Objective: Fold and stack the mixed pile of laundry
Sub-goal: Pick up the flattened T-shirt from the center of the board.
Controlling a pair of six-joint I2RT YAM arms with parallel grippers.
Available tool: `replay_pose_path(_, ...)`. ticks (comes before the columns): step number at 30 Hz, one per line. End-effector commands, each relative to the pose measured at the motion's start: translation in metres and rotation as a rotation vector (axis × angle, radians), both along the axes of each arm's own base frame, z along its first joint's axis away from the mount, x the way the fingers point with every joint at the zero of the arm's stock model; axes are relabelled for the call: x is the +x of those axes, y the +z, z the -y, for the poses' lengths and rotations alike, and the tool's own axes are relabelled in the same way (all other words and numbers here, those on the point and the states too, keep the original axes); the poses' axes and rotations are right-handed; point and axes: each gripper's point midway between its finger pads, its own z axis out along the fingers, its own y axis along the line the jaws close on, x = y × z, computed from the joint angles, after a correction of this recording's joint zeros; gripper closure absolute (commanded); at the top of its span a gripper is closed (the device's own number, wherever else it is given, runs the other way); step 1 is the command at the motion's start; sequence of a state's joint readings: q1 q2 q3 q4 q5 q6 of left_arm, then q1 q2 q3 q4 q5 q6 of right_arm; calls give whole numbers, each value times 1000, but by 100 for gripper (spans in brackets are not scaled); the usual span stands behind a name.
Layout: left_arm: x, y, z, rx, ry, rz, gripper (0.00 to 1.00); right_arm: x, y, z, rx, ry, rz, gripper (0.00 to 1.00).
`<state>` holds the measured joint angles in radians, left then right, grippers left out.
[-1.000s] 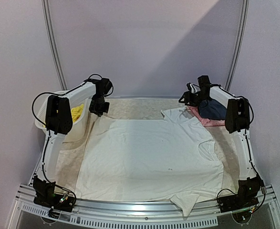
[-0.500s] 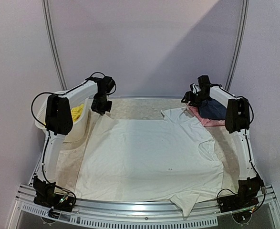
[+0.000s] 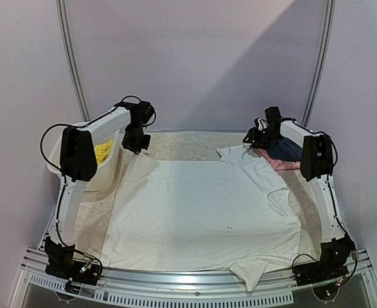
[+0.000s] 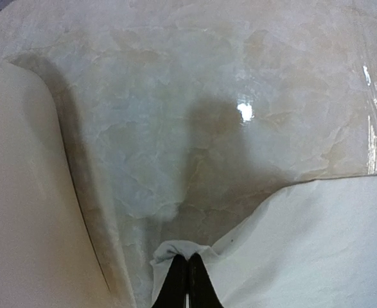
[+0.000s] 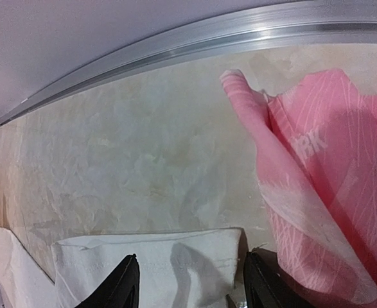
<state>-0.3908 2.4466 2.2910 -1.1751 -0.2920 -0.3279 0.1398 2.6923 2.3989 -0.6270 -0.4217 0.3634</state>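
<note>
The white T-shirt (image 3: 201,205) lies spread flat across the table. My left gripper (image 3: 137,146) is shut on its far left corner, and in the left wrist view the fingertips (image 4: 188,258) pinch a small bunch of white cloth (image 4: 291,244). My right gripper (image 3: 252,137) hangs open over the far right sleeve (image 3: 236,154). In the right wrist view the sleeve end (image 5: 175,263) lies between the two spread fingers of the gripper (image 5: 191,279). The yellow shorts (image 3: 103,151) sit in the white basket (image 3: 108,176) at the left.
A folded pink garment (image 3: 279,163) (image 5: 323,179) with a dark blue one (image 3: 286,149) on top lies just right of my right gripper. The basket wall (image 4: 15,192) stands close to the left of my left gripper. A metal rail (image 5: 175,42) runs along the far table edge.
My left gripper has shifted a little up and to the right, drawing the T-shirt corner out with it. My right gripper has edged slightly left over the sleeve.
</note>
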Motion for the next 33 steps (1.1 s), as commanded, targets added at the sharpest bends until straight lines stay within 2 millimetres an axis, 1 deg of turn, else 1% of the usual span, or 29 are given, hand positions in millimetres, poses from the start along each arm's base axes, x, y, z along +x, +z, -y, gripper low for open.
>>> replay_pose_path(1,-1,36,11,-49,-27,49,100,0,-37,2,-3,-9,-48,46)
replay_pose_path(4,0,39,13,-55,-29,54,100,6,-36,0,12,-9,-26,57)
replay_pose_path(10,2,41,14,-57,-29,61,100,7,-39,-4,61,-3,-30,67)
replay_pose_path(15,3,35,13,-49,-26,52,100,14,-37,1,128,-28,-23,77)
replay_pose_path(16,3,33,13,-46,-28,50,100,16,-36,2,143,-36,-22,80)
replay_pose_path(18,4,32,13,-40,-32,49,100,19,-32,2,177,-29,-6,92)
replay_pose_path(19,4,31,12,-39,-31,49,100,20,-28,-1,198,-15,6,98)
replay_pose_path(20,5,31,12,-39,-32,52,100,22,-23,-3,208,-3,23,100)
replay_pose_path(23,8,33,11,-45,-32,62,100,23,0,-12,259,76,99,100)
replay_pose_path(25,11,38,9,-42,-36,76,100,22,19,-14,272,117,155,100)
replay_pose_path(26,11,41,8,-37,-39,83,100,22,38,-16,270,145,206,100)
replay_pose_path(27,12,43,6,-30,-39,89,100,20,52,-16,268,162,235,100)
replay_pose_path(28,13,46,4,-25,-41,96,100,18,59,-16,261,180,257,100)
replay_pose_path(29,13,49,2,-21,-43,102,100,16,76,-16,250,201,299,100)
replay_pose_path(30,12,50,2,-17,-48,105,100,12,81,-16,246,212,308,100)
replay_pose_path(31,12,50,0,-15,-52,108,100,8,92,-16,242,226,330,100)
replay_pose_path(32,12,53,0,-16,-58,115,100,3,93,-15,240,234,329,100)
replay_pose_path(33,13,55,0,-17,-61,125,100,-1,104,-14,235,247,350,100)
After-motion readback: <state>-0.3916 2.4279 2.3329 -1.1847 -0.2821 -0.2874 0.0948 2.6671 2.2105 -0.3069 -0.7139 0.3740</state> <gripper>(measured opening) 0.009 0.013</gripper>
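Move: The far sleeve end of the T-shirt lies between my right hand's open fingers, roughly 2 cm ahead, neither left nor right of them, and about 1 cm below. The shirt's body spreads from there, its middle about 30 cm back and 21 cm to the left. The pink and navy stack sits some 17 cm right and 4 cm back. From my left hand, still pinching the hem's far corner, the sleeve end is about 48 cm right, 8 cm ahead and 5 cm lower. I ease my right hand about 2 cm forward over the sleeve end and shut the fingers from just over half open, pinching the cloth. Then I draw back about 2 cm, drift a little left and begin to rise, rolling the hand's left side up some 15 degrees. Meanwhile my left hand keeps its pinch and lifts the hem corner about 2 cm. ##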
